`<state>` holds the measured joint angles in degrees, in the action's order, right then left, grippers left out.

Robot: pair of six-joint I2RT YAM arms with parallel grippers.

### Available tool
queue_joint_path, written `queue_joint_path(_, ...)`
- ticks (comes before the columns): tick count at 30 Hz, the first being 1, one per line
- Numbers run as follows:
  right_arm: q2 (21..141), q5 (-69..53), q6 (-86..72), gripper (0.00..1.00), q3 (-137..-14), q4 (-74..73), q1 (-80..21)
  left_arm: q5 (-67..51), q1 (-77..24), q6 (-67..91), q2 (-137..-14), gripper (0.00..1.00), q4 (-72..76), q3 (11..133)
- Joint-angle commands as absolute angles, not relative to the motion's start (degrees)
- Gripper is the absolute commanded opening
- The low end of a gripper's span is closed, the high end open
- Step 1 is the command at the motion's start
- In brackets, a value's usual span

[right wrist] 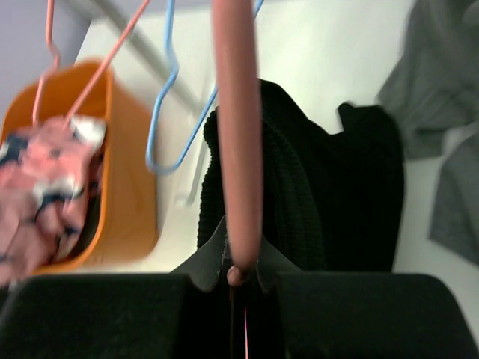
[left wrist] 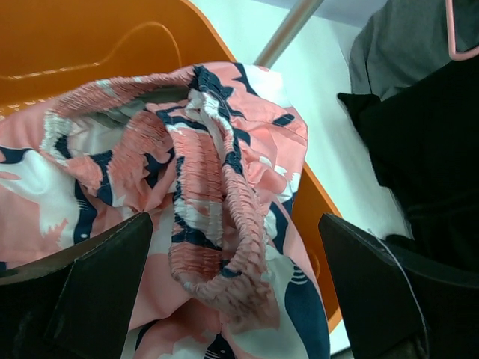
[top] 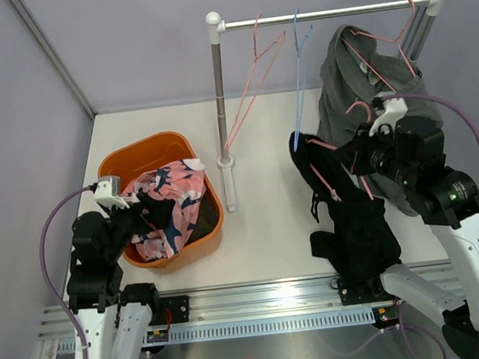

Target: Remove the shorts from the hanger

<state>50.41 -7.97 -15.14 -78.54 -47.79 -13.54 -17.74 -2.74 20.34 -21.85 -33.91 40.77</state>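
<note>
The black shorts (top: 356,227) hang off a pink hanger (top: 322,145) and trail onto the table. My right gripper (top: 353,155) is shut on that pink hanger (right wrist: 236,134); in the right wrist view its rod is pinched between my jaws (right wrist: 238,273), with the black shorts (right wrist: 352,194) behind. Grey shorts (top: 348,74) hang on another pink hanger at the right end of the rack bar (top: 325,13). Pink printed shorts (top: 173,199) lie in the orange basket (top: 146,146). My left gripper (left wrist: 233,247) hovers open just above these pink shorts (left wrist: 217,149), holding nothing.
The rack's post (top: 219,87) stands on the table beside the basket. An empty pink hanger (top: 251,84) and an empty blue hanger (top: 297,79) hang from the bar. Grey walls close in the table on the left, back and right.
</note>
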Motion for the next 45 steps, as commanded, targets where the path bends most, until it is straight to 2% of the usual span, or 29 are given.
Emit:
queue_joint_path(1,47.64,-6.26,-18.45,0.00,-76.04,-49.57,-25.34,-23.55,-3.51,20.13,-25.30,0.98,-30.24,42.89)
queue_joint_path(5,44.75,-1.32,-23.63,0.00,-71.38,-48.26,-36.37,-20.59,-7.28,21.62,-26.98,0.98,-30.41,44.82)
queue_joint_path(9,44.56,7.00,-28.73,0.00,-66.63,-44.92,-46.47,-13.03,-16.93,24.77,-29.96,0.98,-28.74,45.09)
queue_joint_path(11,47.44,10.18,-29.35,0.00,-65.92,-44.30,-52.34,-2.71,-28.08,25.75,-33.72,0.97,-27.61,45.87)
queue_joint_path(12,48.85,14.02,-29.70,0.00,-66.27,-44.12,-54.30,0.67,-36.74,26.62,-35.14,0.97,-27.08,46.40)
queue_joint_path(13,50.00,16.24,-29.97,0.00,-67.57,-44.21,-56.14,8.45,-41.26,27.15,-36.72,0.98,-26.20,47.97)
queue_joint_path(15,53.34,21.42,-30.32,0.00,-69.25,-44.65,-60.27,15.26,-52.31,28.55,-41.98,0.98,-25.49,50.09)
queue_joint_path(18,56.59,24.16,-30.24,0.00,-72.76,-44.65,-62.31,22.14,-60.44,29.96,-48.57,0.99,-22.95,54.22)
queue_joint_path(24,58.27,26.01,-29.97,0.00,-75.14,-45.35,-63.11,27.15,-66.44,30.50,-56.77,0.99,-18.37,59.58)
queue_joint_path(28,57.57,26.19,-29.45,0.00,-75.76,-45.09,-63.11,33.64,-67.59,31.73,-61.25,0.99,-20.65,62.05)
queue_joint_path(31,57.31,25.66,-28.92,0.00,-76.03,-45.44,-63.11,44.43,-67.33,33.57,-60.04,0.99,-24.86,61.09)
queue_joint_path(35,55.82,26.28,-28.74,0.00,-75.32,-45.79,-63.11,43.95,-61.72,36.91,-55.04,0.97,-28.03,57.31)
queue_joint_path(36,55.64,26.02,-28.57,0.00,-75.32,-45.79,-63.11,43.25,-57.78,37.70,-54.06,0.95,-28.73,56.61)
queue_joint_path(38,55.55,25.49,-28.48,0.00,-75.58,-45.70,-63.11,40.79,-53.37,38.93,-51.69,0.87,-31.11,54.41)
queue_joint_path(39,55.46,25.31,-28.48,0.00,-75.76,-45.79,-63.19,39.04,-47.96,39.46,-50.98,0.83,-31.37,53.53)
queue_joint_path(40,55.46,25.23,-28.48,0.00,-75.85,-45.79,-63.19,33.89,-44.77,39.55,-50.54,0.79,-30.94,51.61)
queue_joint_path(41,55.46,25.05,-28.39,0.00,-75.94,-45.62,-63.11,31.14,-41.78,40.07,-50.02,0.70,-30.76,50.63)
queue_joint_path(43,55.46,24.52,-28.30,0.00,-76.29,-45.53,-63.11,23.95,-33.16,40.60,-49.40,0.58,-29.28,48.35)
queue_joint_path(45,55.63,23.91,-28.13,0.00,-76.38,-45.44,-63.11,17.62,-26.93,41.57,-49.83,0.54,-27.09,44.49)
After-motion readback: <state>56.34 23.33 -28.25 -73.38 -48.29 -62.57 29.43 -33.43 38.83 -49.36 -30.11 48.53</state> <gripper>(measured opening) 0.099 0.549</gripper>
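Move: From my right hand, which already grips the black shorts' hanger, the orange bin lies about 50 cm left, level in reach, some 28 cm below. The black shorts hang about 17 cm down, 4 cm back and 3 cm left; the grey shorts are about 17 cm ahead, 8 cm right and 10 cm lower. From my left hand, the pink shorts are about 6 cm ahead, 2 cm right, 10 cm below; the black shorts are 50 cm right, level in reach, about 5 cm lower. Keeping my right grip on the hanger, I swing the black shorts left, back and down towards the bin side, turning about 20 degrees counter-clockwise, then rise about 4 cm and settle. My open left hand sweeps some 20 cm right, doubles back, and reaches forward over the bin, dipping late and half closing its fingers over the pink waistband. ##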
